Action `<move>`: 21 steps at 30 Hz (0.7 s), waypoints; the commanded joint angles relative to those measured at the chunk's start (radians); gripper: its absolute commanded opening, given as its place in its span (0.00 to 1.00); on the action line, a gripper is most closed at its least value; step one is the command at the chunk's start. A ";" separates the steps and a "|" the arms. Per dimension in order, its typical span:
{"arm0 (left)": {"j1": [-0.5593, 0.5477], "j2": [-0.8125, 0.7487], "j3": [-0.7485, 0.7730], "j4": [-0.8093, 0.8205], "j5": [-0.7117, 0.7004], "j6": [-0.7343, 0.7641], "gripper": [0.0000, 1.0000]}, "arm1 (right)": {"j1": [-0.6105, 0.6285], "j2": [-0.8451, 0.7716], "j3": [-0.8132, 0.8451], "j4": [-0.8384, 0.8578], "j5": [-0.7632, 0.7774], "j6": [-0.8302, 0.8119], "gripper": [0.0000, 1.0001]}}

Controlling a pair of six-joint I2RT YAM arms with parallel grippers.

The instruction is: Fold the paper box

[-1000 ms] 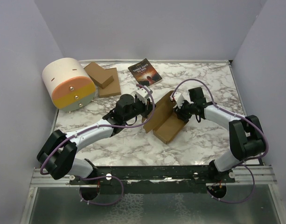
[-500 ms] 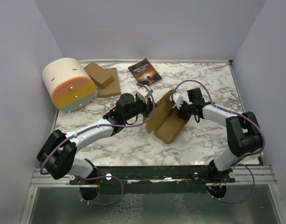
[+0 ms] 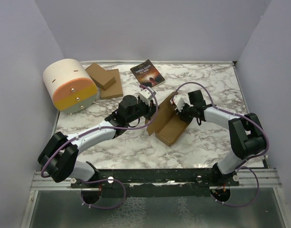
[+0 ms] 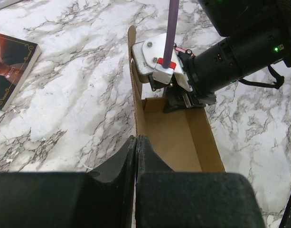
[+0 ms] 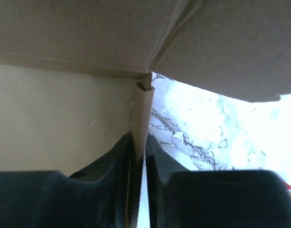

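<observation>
The paper box [image 3: 170,124] is a half-formed brown carton on the marble table, its tall side flap [image 3: 160,114] standing upright. My left gripper [image 3: 149,106] is shut on the near end of that tall wall [image 4: 134,95]; the cardboard runs straight in between its fingers [image 4: 117,164]. The left wrist view shows the open trough of the box [image 4: 176,142] with my right gripper [image 4: 176,102] at its far end. My right gripper [image 5: 139,142] is partly open around an upright wall edge [image 5: 141,111] of the box, and a flap [image 5: 221,42] hangs overhead.
A cream, orange and yellow drum-shaped object [image 3: 70,85] sits at the back left. Beside it lies a stack of flat brown cardboard pieces [image 3: 105,81]. A dark-covered book [image 3: 147,73] lies at the back centre, also in the left wrist view [image 4: 10,71].
My right gripper has moved a little left along the box's far end and partly closed around its wall. The left arm and the box have barely moved.
</observation>
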 commanded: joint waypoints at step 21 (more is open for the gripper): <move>0.000 -0.007 0.030 0.021 -0.024 0.020 0.00 | -0.038 -0.100 0.013 -0.052 -0.130 0.025 0.42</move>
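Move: The right fingers are round the box's low far end wall and its folded-in flap, whose middle is right at the hand point. The open tray's middle lies some 8 cm left and 6 cm back, about 3 cm lower. The tall side panel's middle is roughly 14 cm left, 3 cm farther out and 6 cm higher. From the left hand, that end wall is about 20 cm right, 10 cm ahead and 16 cm below. Backward about 1 cm at first, opening as it goes, the right hand then rises about 2 cm up along the end wall, the fingers spreading from nearly shut to under half open and ending their pinch on the doubled cardboard. The outer finger comes clear of the wall while the inner one stays close to the flap. The left hand stays put, still pinching the tall panel's edge. ##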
